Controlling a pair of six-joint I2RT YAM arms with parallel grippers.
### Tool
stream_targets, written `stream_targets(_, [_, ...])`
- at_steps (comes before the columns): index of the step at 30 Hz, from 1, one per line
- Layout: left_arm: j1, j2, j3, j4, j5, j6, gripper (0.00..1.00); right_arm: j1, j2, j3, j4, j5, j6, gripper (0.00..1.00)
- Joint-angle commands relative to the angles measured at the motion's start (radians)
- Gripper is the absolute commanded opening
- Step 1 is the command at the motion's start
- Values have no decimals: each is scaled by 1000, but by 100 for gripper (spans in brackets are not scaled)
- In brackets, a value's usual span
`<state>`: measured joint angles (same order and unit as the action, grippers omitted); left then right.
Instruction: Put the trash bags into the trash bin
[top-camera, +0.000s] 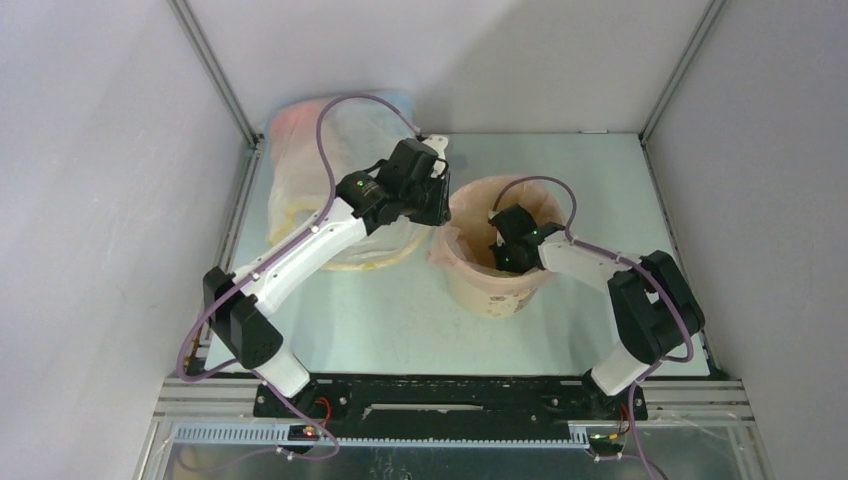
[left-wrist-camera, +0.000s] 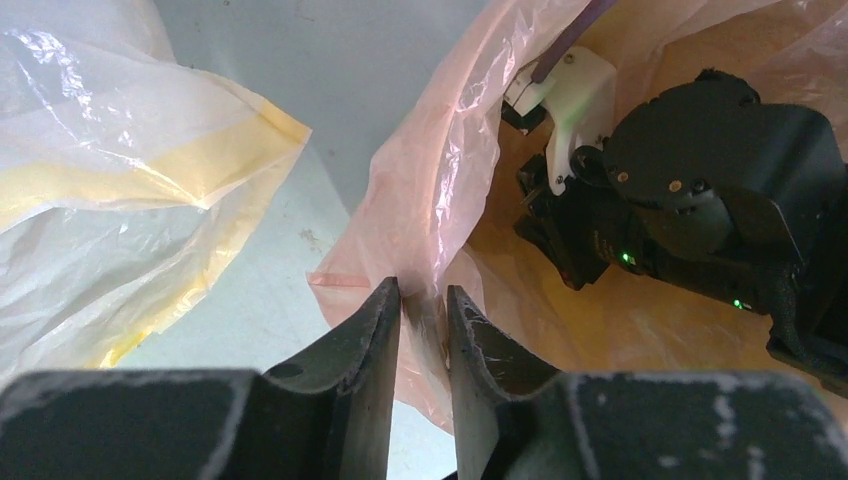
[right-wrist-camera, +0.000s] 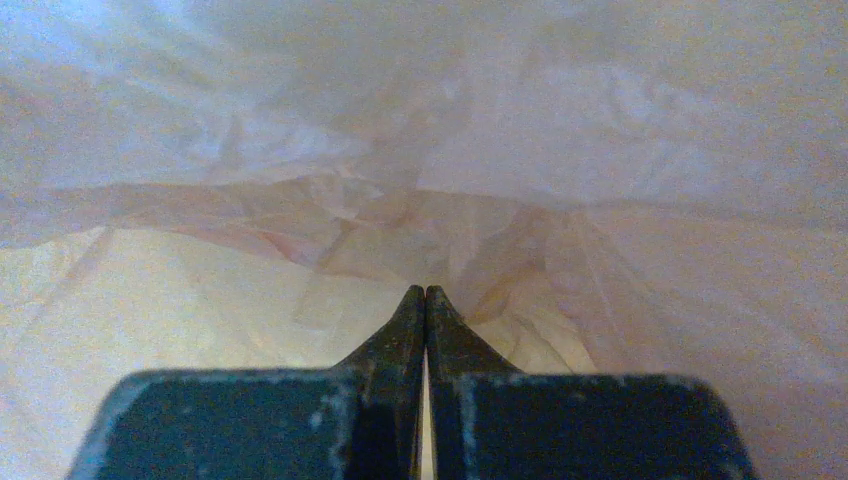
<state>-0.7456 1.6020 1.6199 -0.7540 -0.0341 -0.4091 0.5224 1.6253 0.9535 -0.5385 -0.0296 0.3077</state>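
The tan trash bin (top-camera: 497, 292) stands in the middle of the table. A pale-pink trash bag (top-camera: 447, 250) lines it and hangs over its left rim. My left gripper (top-camera: 440, 208) is at that rim; in the left wrist view the gripper (left-wrist-camera: 423, 292) is slightly open around the trash bag (left-wrist-camera: 420, 190) where it folds over the edge. My right gripper (top-camera: 507, 262) reaches down inside the bin. In the right wrist view the gripper (right-wrist-camera: 425, 290) is shut with nothing between its fingers, its tips against crumpled pink film (right-wrist-camera: 400, 180).
A big clear whitish sack with a yellow hem (top-camera: 310, 150) lies at the back left, just beyond the left arm, and shows as (left-wrist-camera: 120, 200) in the left wrist view. Grey walls enclose the table on three sides.
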Motion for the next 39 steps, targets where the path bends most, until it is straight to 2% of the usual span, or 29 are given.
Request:
stream_targets(1, [2,2,52,-64,-48,31,30,68,-42,11,12,-17,20,0])
stream_targets(8, [-7,20,72,-64,-34,25,30,224,21,95,10,-9,19,0])
stream_targets(16, [-6,16,69,-62,-27,32,33,228,14,103,-6,-30,-20,0])
stream_targets(20, [-6,21,67,-45,-7,24,33,259,9,102,33,-138,-52,0])
stream_targets(23, [-7,23,66,-44,-4,21,32,287,15,102,50,-163,-63,0])
stream_targets(29, [-7,9,55,-46,-28,23,32,258,4,102,13,-75,-30,0])
stream_targets(35, [-7,8,66,-62,-52,31,32,237,-112,102,-53,90,27,1])
stream_targets(39, [-6,9,72,-69,-56,33,32,219,-184,103,-91,112,42,3])
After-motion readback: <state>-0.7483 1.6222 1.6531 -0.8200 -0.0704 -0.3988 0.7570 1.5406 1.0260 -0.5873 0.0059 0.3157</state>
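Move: The right hand, already shut, is low inside the bin: the pink bag's lower wall at the bin's near-left side lies about 9 cm to its left and 5 cm back, level with it. The bin's middle is some 3 cm left and 8 cm up. The left hand already has the pink bag's edge between its fingers at the bin's left rim; from it that lower wall is roughly 6 cm right, 6 cm back and 20 cm down, and the white bag's middle about 20 cm left, 17 cm farther out and 18 cm below. With its fingers kept shut, the right hand sweeps left and back along the inside of the lined bin, halts briefly, then pushes on to about 10 cm left and 5 cm back of its start, turning some 20 degrees counter-clockwise against the near-left lining, before it swings back right and forward by around 3 cm and starts to rise, ending roughly 4 cm higher than it began. The left hand keeps its hold on the bag's edge at the left rim and gives only about 1 cm to the left. ##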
